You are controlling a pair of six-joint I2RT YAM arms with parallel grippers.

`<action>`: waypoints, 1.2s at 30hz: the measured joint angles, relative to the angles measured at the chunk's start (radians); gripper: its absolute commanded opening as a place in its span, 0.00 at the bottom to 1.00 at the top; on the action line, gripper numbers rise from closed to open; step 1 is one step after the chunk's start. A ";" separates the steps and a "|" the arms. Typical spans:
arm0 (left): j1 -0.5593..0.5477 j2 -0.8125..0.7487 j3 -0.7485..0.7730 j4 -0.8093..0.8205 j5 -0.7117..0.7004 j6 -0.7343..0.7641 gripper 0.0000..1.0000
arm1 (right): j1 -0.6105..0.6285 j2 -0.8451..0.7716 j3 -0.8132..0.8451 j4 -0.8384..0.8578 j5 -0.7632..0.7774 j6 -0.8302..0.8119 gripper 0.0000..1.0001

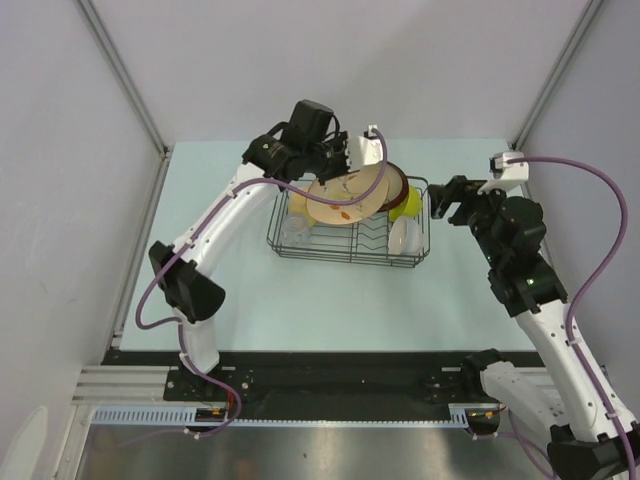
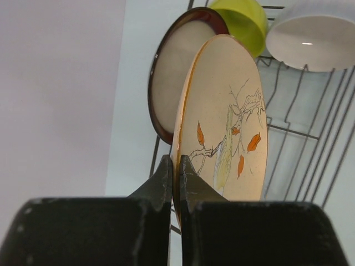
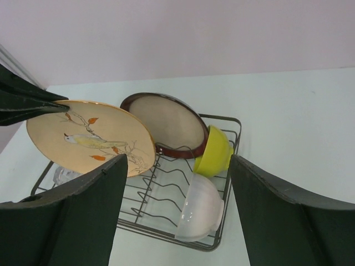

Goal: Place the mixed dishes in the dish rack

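Note:
My left gripper (image 1: pixel 338 178) (image 2: pixel 176 166) is shut on the rim of the beige floral-patterned plate (image 1: pixel 352 195) (image 2: pixel 227 122) (image 3: pixel 91 144) and holds it tilted over the black wire dish rack (image 1: pixel 350 257) (image 3: pixel 224 119). Behind it the dark-red-rimmed cream dish (image 1: pixel 397 183) (image 2: pixel 169 83) (image 3: pixel 166 122) leans in the rack. The lime green bowl (image 1: pixel 406 207) (image 2: pixel 241 19) (image 3: pixel 213 152) and a small pale bowl-like dish (image 1: pixel 403 237) (image 2: pixel 310 41) (image 3: pixel 202 213) lie at the rack's right end. A clear glass (image 1: pixel 294 231) (image 3: pixel 64 176) sits at its left end. My right gripper (image 1: pixel 447 200) (image 3: pixel 178 160) is open and empty, just right of the rack.
The rack stands mid-table on a pale blue surface (image 1: pixel 300 300). Grey walls (image 1: pixel 60 150) enclose the left, back and right sides. A pale yellow thing (image 1: pixel 298 205) shows at the rack's left end, under the plate.

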 measured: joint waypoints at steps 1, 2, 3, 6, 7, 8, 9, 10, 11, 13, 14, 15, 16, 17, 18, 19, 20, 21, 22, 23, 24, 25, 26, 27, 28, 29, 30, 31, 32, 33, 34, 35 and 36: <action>0.000 0.000 -0.011 0.020 -0.005 0.005 0.00 | -0.008 -0.008 0.000 -0.002 0.001 0.002 0.79; -0.001 0.000 -0.028 0.051 -0.012 0.011 0.01 | -0.017 -0.020 0.000 -0.005 0.000 0.006 0.79; -0.002 0.002 -0.039 0.071 -0.019 0.019 0.00 | -0.026 -0.031 0.000 -0.008 0.000 0.011 0.79; -0.004 0.008 -0.072 0.134 -0.042 0.045 0.00 | -0.049 -0.055 0.000 -0.017 -0.004 0.023 0.79; -0.004 0.010 -0.084 0.154 -0.045 0.056 0.00 | -0.055 -0.058 0.000 -0.021 -0.006 0.025 0.79; -0.004 0.011 -0.094 0.172 -0.048 0.068 0.00 | -0.061 -0.060 0.000 -0.024 -0.008 0.028 0.79; -0.006 0.012 -0.103 0.185 -0.053 0.080 0.00 | -0.065 -0.060 0.000 -0.027 -0.013 0.032 0.79; -0.008 0.014 -0.109 0.194 -0.056 0.097 0.00 | -0.071 -0.059 -0.001 -0.032 -0.016 0.036 0.79; -0.011 0.015 -0.112 0.198 -0.058 0.107 0.00 | -0.074 -0.058 -0.002 -0.035 -0.018 0.039 0.79; -0.018 0.019 -0.113 0.206 -0.062 0.135 0.00 | -0.080 -0.058 -0.005 -0.039 -0.024 0.043 0.79; -0.022 0.021 -0.113 0.212 -0.062 0.149 0.00 | -0.084 -0.057 -0.007 -0.040 -0.029 0.045 0.79; -0.026 0.023 -0.113 0.217 -0.062 0.159 0.00 | -0.087 -0.057 -0.009 -0.041 -0.033 0.047 0.79; -0.032 0.025 -0.113 0.223 -0.062 0.172 0.01 | -0.091 -0.055 -0.011 -0.040 -0.038 0.051 0.79; -0.036 0.026 -0.113 0.226 -0.062 0.180 0.00 | -0.094 -0.053 -0.012 -0.041 -0.042 0.054 0.79; -0.042 0.028 -0.113 0.229 -0.062 0.188 0.00 | -0.097 -0.051 -0.014 -0.040 -0.047 0.058 0.79; -0.047 0.029 -0.113 0.229 -0.062 0.193 0.00 | -0.099 -0.049 -0.017 -0.040 -0.051 0.061 0.79; -0.052 0.029 -0.113 0.229 -0.062 0.200 0.00 | -0.102 -0.046 -0.020 -0.040 -0.058 0.062 0.79; -0.056 0.029 -0.113 0.229 -0.062 0.205 0.00 | -0.105 -0.044 -0.023 -0.040 -0.063 0.065 0.79; -0.061 0.029 -0.113 0.230 -0.062 0.210 0.00 | -0.106 -0.041 -0.023 -0.041 -0.067 0.066 0.79; -0.063 0.029 -0.113 0.230 -0.062 0.213 0.00 | -0.108 -0.039 -0.023 -0.041 -0.070 0.066 0.78; -0.066 0.030 -0.113 0.231 -0.062 0.217 0.00 | -0.109 -0.039 -0.023 -0.041 -0.072 0.067 0.78; -0.068 0.031 -0.113 0.232 -0.062 0.218 0.00 | -0.111 -0.039 -0.023 -0.041 -0.077 0.068 0.78; -0.070 0.033 -0.113 0.232 -0.062 0.219 0.00 | -0.114 -0.039 -0.023 -0.041 -0.079 0.068 0.78; -0.071 0.035 -0.113 0.233 -0.062 0.221 0.00 | -0.116 -0.039 -0.023 -0.041 -0.081 0.068 0.78; -0.072 0.039 -0.113 0.234 -0.062 0.225 0.00 | -0.117 -0.039 -0.023 -0.041 -0.084 0.068 0.78; -0.073 0.042 -0.113 0.236 -0.062 0.227 0.00 | -0.118 -0.039 -0.023 -0.041 -0.086 0.068 0.77; -0.074 0.047 -0.113 0.239 -0.063 0.233 0.00 | -0.119 -0.039 -0.024 -0.041 -0.087 0.068 0.77; -0.076 0.051 -0.113 0.241 -0.063 0.237 0.00 | -0.120 -0.040 -0.024 -0.041 -0.087 0.068 0.77; -0.077 0.056 -0.113 0.245 -0.063 0.241 0.00 | -0.121 -0.040 -0.026 -0.040 -0.088 0.069 0.77; -0.079 0.060 -0.113 0.247 -0.062 0.243 0.00 | -0.121 -0.041 -0.029 -0.041 -0.088 0.069 0.77; -0.081 0.062 -0.113 0.246 -0.062 0.243 0.00 | -0.122 -0.041 -0.031 -0.041 -0.088 0.068 0.77; -0.085 0.064 -0.113 0.246 -0.062 0.245 0.00 | -0.123 -0.041 -0.034 -0.041 -0.088 0.069 0.77; -0.089 0.065 -0.113 0.247 -0.063 0.248 0.00 | -0.124 -0.041 -0.037 -0.041 -0.092 0.069 0.77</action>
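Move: The left hand holds the bird plate by its edge; the free rack slot just in front of the brown-rimmed plate lies about 7 cm ahead, 13 cm right and 14 cm down. The brown-rimmed plate is some 9 cm ahead, 15 right, 12 below; the green bowl 7 ahead, 24 right, 17 below. From the right hand, that slot lies about 14 cm ahead, 17 left, 17 below. Still pinching the bird plate, the left hand carries it about 6 cm right, dipping slightly, turning some 15 degrees. ##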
